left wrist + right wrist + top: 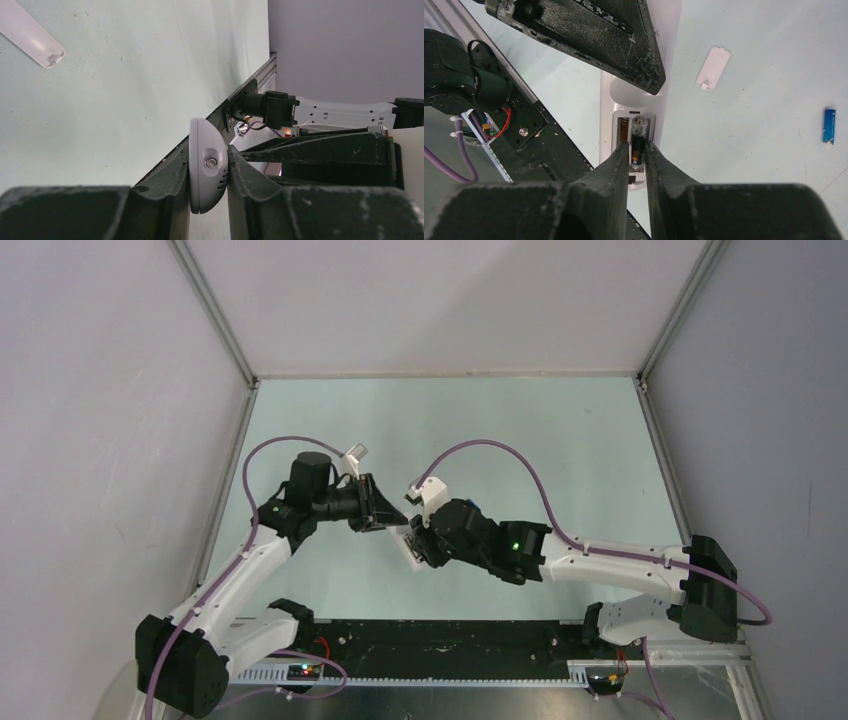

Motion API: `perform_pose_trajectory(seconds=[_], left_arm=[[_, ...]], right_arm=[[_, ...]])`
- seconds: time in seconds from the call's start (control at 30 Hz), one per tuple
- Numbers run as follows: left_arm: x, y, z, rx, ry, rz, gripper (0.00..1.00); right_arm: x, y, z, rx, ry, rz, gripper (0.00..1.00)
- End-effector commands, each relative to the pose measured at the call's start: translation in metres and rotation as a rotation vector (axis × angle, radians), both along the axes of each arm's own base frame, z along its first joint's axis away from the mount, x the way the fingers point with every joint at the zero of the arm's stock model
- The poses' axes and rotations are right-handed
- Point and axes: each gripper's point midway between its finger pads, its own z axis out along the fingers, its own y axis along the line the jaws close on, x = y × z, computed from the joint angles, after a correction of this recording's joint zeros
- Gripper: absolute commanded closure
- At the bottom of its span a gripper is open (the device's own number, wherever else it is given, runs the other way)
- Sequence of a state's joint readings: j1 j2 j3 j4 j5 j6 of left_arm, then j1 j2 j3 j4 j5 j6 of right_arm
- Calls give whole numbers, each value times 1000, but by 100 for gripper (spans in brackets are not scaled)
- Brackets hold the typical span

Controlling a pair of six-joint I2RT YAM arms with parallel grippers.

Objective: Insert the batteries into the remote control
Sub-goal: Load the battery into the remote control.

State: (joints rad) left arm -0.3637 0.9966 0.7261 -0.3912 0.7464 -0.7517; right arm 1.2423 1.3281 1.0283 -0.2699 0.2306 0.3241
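The white remote control (207,172) is clamped edge-on in my left gripper (209,160), which is shut on it above the table. In the right wrist view the remote's (626,95) back faces the camera with its battery compartment (624,131) uncovered. The dark battery (639,137) lies in the right slot, and my right gripper (637,147) has its fingertips pressed close on either side of it. The left slot shows a bare spring. The blue battery (829,126) lies on the table far to the right. From above, both grippers (385,515) (425,540) meet at the remote (411,545).
The white compartment cover (713,67) lies loose on the table beyond the remote, also visible as a pale strip (30,35) in the left wrist view. The black base rail (539,135) runs along the table's near edge. Grey walls enclose the pale green table (500,420).
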Motion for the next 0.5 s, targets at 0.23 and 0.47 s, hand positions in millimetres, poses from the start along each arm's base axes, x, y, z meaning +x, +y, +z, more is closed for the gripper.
perform_pose_trajectory(seconds=[0.23,0.47], left_arm=[[3,-7,24,-42,-70,-36,100],[6,-6,20,-27,-68,-27,100]], right_arm=[[7,-6,15,53,39,-62,71],[5,-23,39,120,57,-124,47]])
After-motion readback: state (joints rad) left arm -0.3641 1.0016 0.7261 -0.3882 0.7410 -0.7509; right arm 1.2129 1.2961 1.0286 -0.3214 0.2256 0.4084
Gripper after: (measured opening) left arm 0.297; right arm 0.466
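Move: The battery lies in the remote's open bay right between the right fingertips, its middle about 1 cm left of that hand and 1 cm below. The bay's empty slot runs alongside, about 1 cm back of the right hand. On the table some 12 cm down lie the battery cover, about 8 cm ahead and 2 cm left, and the blue battery, about 11 cm ahead and 13 cm right. From the left hand, the bay battery is about 4 cm back and 2 cm right. The battery in the bay is let go: the right fingers spread from a narrow gap around it to about half open and come free of its sides. The right hand eases just over 1 cm to the right, mostly late on, turning about 5 degrees clockwise and tipping down slightly. The left hand stays put, keeping the remote pinched. ##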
